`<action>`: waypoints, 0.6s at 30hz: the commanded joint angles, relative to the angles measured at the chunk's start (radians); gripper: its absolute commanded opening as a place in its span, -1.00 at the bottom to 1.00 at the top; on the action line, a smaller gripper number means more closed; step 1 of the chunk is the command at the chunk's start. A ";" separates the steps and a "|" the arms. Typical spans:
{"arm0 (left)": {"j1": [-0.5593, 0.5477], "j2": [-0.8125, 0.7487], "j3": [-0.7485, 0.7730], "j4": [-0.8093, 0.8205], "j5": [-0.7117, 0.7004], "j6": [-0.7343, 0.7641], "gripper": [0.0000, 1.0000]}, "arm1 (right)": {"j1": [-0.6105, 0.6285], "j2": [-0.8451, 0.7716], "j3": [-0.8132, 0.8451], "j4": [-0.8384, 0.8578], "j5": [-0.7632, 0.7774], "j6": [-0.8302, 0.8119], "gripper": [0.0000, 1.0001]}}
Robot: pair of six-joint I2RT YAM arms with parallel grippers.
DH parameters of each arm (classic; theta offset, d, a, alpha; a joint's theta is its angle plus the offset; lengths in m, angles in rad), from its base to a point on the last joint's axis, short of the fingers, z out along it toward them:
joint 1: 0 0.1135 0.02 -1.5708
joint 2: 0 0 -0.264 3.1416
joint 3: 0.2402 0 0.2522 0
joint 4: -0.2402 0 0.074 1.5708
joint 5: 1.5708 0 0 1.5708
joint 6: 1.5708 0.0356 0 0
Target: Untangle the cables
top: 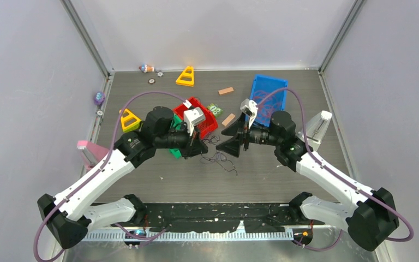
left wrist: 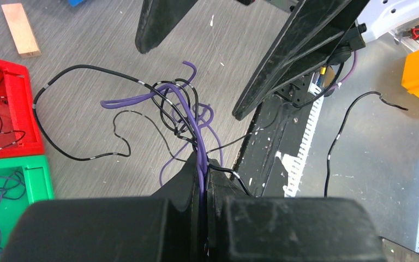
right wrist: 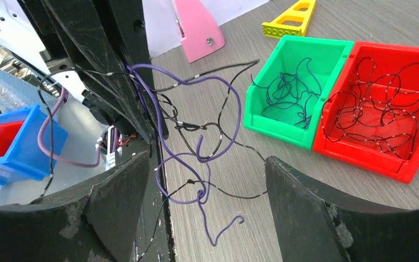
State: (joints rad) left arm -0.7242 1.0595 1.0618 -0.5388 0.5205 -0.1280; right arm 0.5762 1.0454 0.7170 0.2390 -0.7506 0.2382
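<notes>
The cables are thin purple and black wires in a loose tangle (top: 216, 156) held up above the grey table between my two grippers. My left gripper (left wrist: 203, 170) is shut on the cables: a purple strand and a black strand run into its closed jaws, and the tangle (left wrist: 181, 112) spreads out from the tips. In the right wrist view the purple loops (right wrist: 196, 164) hang down from the left gripper (right wrist: 121, 71). My right gripper (right wrist: 207, 204) is open, its fingers either side of the lower purple loop without touching it. From above it (top: 228, 139) faces the left gripper (top: 202, 148).
A green bin (right wrist: 262, 117) and a red bin (right wrist: 414, 158) with more wires stand just beyond the tangle. A blue tray (top: 267, 90), wooden blocks (top: 226, 91), yellow triangles (top: 186, 76) and a pink piece (right wrist: 196, 24) lie around. The black base strip (top: 213, 210) runs along the near edge.
</notes>
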 commanded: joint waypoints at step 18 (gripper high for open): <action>0.003 -0.098 -0.064 0.040 -0.285 -0.032 0.11 | 0.059 -0.010 0.046 -0.096 0.340 0.035 -0.89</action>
State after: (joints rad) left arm -0.7242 0.9958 1.0260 -0.4904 0.3885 -0.1543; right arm 0.6476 1.1133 0.7105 0.1993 -0.5617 0.2764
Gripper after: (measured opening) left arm 0.539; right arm 0.071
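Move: The right hand, open and pointing left, has the purple cable's loose loops about 3 cm to its left, 3 cm lower and 1 cm back; the black tangle hangs 5 cm left, 2 cm back and 5 cm below it. The red box lies some 8 cm left, 7 cm ahead and 22 cm below that hand. From the left hand, still pinching the cables, those purple loops stand some 3 cm ahead, 3 cm right and 2 cm below. The right hand slips left about 2 cm and down into the purple loops, drawing back slightly, and closes its fingers to pinch the purple cable, then swings forward some 2.5 cm while still sinking, to end about 3.5 cm lower. The left hand rises about 2 cm with the cables pinched, then opens roughly halfway to give up its pinch, easing forward and a little to its left while dipping again. ##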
